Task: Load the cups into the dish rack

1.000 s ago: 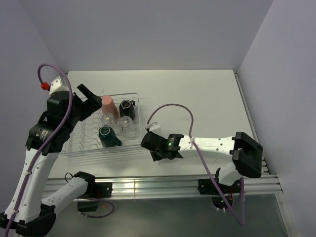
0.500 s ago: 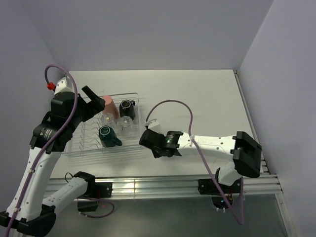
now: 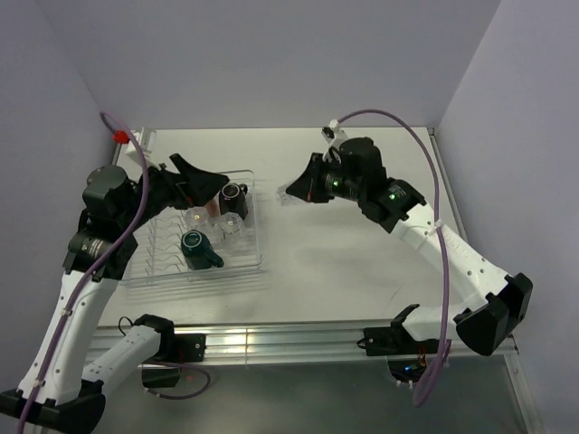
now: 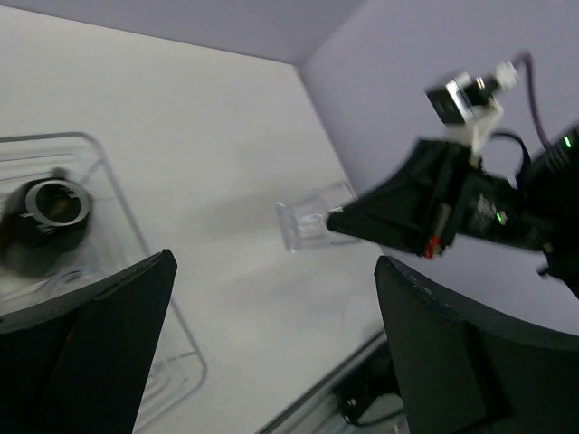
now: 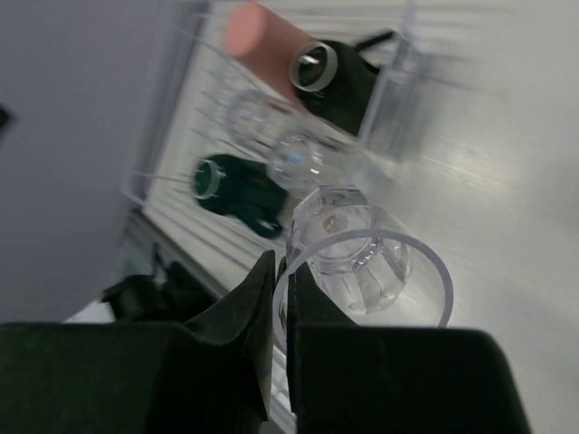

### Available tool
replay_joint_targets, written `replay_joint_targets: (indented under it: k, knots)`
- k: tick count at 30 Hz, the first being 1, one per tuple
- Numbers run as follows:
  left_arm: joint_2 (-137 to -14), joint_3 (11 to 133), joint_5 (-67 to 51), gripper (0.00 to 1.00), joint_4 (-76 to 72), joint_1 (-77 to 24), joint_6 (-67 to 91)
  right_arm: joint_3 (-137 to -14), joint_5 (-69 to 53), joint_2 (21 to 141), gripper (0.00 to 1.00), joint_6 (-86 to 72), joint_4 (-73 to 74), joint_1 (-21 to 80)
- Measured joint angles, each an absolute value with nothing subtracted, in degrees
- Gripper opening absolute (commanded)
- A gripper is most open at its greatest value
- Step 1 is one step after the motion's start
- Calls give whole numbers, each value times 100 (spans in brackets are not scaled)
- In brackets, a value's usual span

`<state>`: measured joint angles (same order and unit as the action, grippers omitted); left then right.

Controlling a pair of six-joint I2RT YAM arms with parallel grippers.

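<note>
My right gripper [image 5: 280, 273] is shut on the rim of a clear tumbler [image 5: 360, 260], one of the cups, held in the air right of the dish rack [image 3: 256, 237]. The top view shows that tumbler [image 3: 293, 192] at the right gripper [image 3: 306, 188]. In the clear rack lie a salmon cup [image 5: 265, 36], a black mug [image 5: 331, 80], a dark green mug [image 3: 194, 245] and two clear tumblers [image 3: 233, 227]. My left gripper [image 4: 274, 262] stands open and empty above the rack's back edge, facing the held tumbler [image 4: 310, 220].
The purple walls close in the table at the back and on both sides. The right arm's purple cable [image 3: 409, 127] arcs over the table's back right. A metal rail [image 3: 298, 339] runs along the near edge.
The right gripper closed on the tumbler low by the rack's right side, then rose and swung toward the back. The left gripper tilted rightward over the rack's back.
</note>
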<state>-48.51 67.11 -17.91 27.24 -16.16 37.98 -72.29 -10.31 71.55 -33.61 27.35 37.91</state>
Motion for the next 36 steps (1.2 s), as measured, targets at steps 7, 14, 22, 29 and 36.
replay_joint_targets:
  k: [7, 14, 22, 29, 36]
  knots:
    - [-5649, 6569, -3468, 99, 1614, -1562, 3863, -7653, -3625, 7662, 0, -4429, 718, 3208]
    - [-5909, 6532, -4007, 99, 1173, -1533, 3916, -7363, -4945, 8082, 0, -6114, -1498, 3052]
    - [-5909, 6318, -4423, 99, 489, -1533, 4182, -7218, -5441, 8302, 0, -7207, -2864, 3052]
    - [-5911, 6191, -4550, 90, 150, -1533, 4381, -7196, -5542, 8464, 0, -7585, -3371, 3076]
    - [-5916, 6036, -4692, 57, -119, -1533, 4567, -7210, -5518, 8739, 0, -7728, -3597, 3194]
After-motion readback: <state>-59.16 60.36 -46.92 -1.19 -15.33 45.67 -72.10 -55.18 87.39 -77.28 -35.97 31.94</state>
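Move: The last clear glass, held by the right gripper, lies about 16 cm right of the left hand, 4 cm ahead and 11 cm lower; from the right hand its middle is some 3 cm left, 2 cm ahead and 2 cm below. The open left gripper is roughly 19 cm left of the right hand, 2 cm back and 9 cm higher. About 31 cm below the left hand, the black mug stands 9 cm ahead and 2 cm right, a racked glass 3 cm ahead and 2 cm right. The clear glass stays pinched in the shut right fingers and is lifted some 12 cm and carried 7 cm left, the wrist swinging up and counter-clockwise until its fingers point left, then sinking slightly to the left gripper. Wide open, the left hand goes about 7 cm right to meet it, turning clockwise, and late on its fingers close by a third around the glass. ##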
